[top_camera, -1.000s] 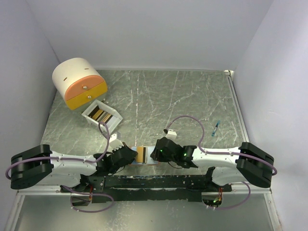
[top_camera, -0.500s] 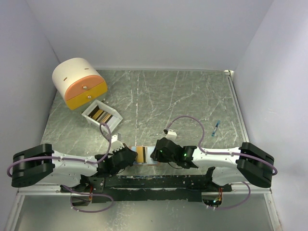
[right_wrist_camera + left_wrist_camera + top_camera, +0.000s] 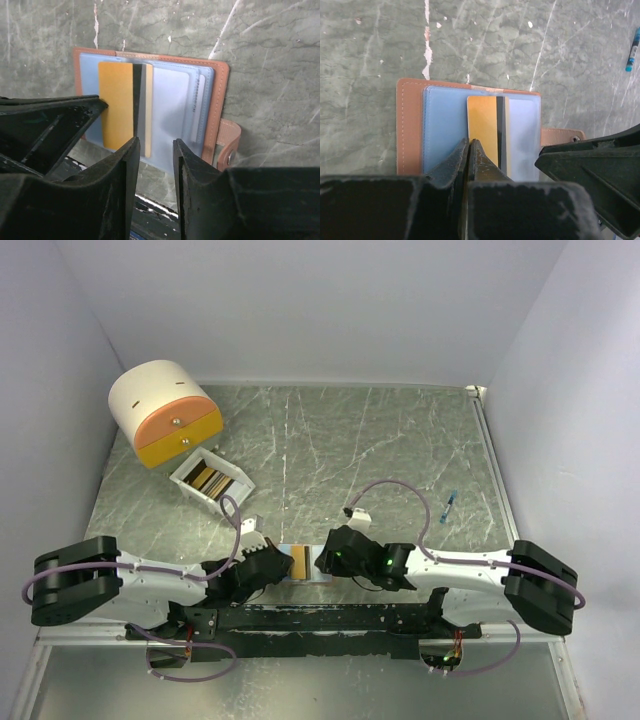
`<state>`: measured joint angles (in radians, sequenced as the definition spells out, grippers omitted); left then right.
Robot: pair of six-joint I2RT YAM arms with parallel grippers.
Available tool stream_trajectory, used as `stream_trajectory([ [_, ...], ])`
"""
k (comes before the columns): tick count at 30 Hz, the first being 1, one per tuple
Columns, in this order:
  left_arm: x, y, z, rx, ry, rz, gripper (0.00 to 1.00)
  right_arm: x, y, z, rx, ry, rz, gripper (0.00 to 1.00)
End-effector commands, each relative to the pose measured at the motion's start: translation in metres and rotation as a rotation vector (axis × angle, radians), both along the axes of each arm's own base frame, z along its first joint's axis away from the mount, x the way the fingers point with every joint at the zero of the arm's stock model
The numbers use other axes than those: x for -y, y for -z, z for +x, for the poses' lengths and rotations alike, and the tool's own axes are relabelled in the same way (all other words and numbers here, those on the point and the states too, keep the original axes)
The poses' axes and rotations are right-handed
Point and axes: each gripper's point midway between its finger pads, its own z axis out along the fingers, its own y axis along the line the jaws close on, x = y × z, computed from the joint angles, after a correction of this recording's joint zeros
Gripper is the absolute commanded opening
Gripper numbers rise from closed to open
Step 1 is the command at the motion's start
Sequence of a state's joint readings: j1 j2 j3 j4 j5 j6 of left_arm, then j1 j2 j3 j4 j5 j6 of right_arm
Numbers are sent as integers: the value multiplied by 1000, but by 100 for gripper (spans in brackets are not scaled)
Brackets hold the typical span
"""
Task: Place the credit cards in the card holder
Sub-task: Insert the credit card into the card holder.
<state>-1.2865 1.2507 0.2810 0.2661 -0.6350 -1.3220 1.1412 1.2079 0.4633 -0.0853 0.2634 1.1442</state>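
The card holder [image 3: 311,564] lies open flat at the table's near edge, pale blue side up, between my two grippers; it also shows in the left wrist view [image 3: 442,125] and right wrist view [image 3: 172,110]. A yellow-orange credit card [image 3: 482,120] with a dark stripe lies on its blue pockets [image 3: 115,105]. My left gripper [image 3: 469,143] is shut, its tips at the card's near left edge. My right gripper [image 3: 156,145] is slightly open and empty, over the holder's near edge beside the card's stripe. More cards stand in a white box [image 3: 210,480].
A round cream-and-orange drawer unit [image 3: 165,412] stands at the back left, behind the white box. A small blue pen-like item [image 3: 451,506] lies on the right. The holder's snap strap [image 3: 227,145] sticks out on its right side. White walls enclose the table.
My left gripper has slid a little to the right toward the holder, and the card has shifted slightly right with it. The right gripper has barely moved.
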Motion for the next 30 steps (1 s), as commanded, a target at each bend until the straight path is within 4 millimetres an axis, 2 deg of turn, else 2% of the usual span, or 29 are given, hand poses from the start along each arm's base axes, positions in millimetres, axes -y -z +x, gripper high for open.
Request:
stream_trajectory([
  [1,19,-9,-6,13,83,-20,13,7,-2,4,31,24,-11,34],
  [7,18,-15,-6,14,86,-8,31,18,-5,10,48,45,-54,36],
  [10,14,-18,-7,8,75,-25,37,23,-5,10,46,50,-63,36],
  [14,5,-21,-8,12,66,-12,41,27,-6,11,47,56,-73,36],
  [24,8,-17,-7,21,86,35,48,26,2,14,37,55,-103,35],
  [30,11,-13,-5,27,89,46,57,27,7,15,32,53,-100,34],
])
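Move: The left hand's nearly shut fingertips are at the gold card's left edge; the card's middle lies about 1 cm to the right, level fore and aft, 1 cm below. The bare blue page is some 2 cm left of that hand and the white pocket about 5 cm right, both equally low and level with it. From the right hand, the pocket's right edge is roughly 1 cm ahead, 2 cm right and 2 cm below; the gold card is 5 cm left, level, 2 cm below. Backing off barely 1 cm and drifting slightly right, the left hand spreads its fingers to about half open at the gold card's left edge, lifts some 2 cm clear, then sinks most of the way back with the tips either side of the card's exposed part. Meanwhile the right hand slides nearly 3 cm right over the white pocket to its right edge, rising a little before dipping about 1 cm, fingers staying a third open. ##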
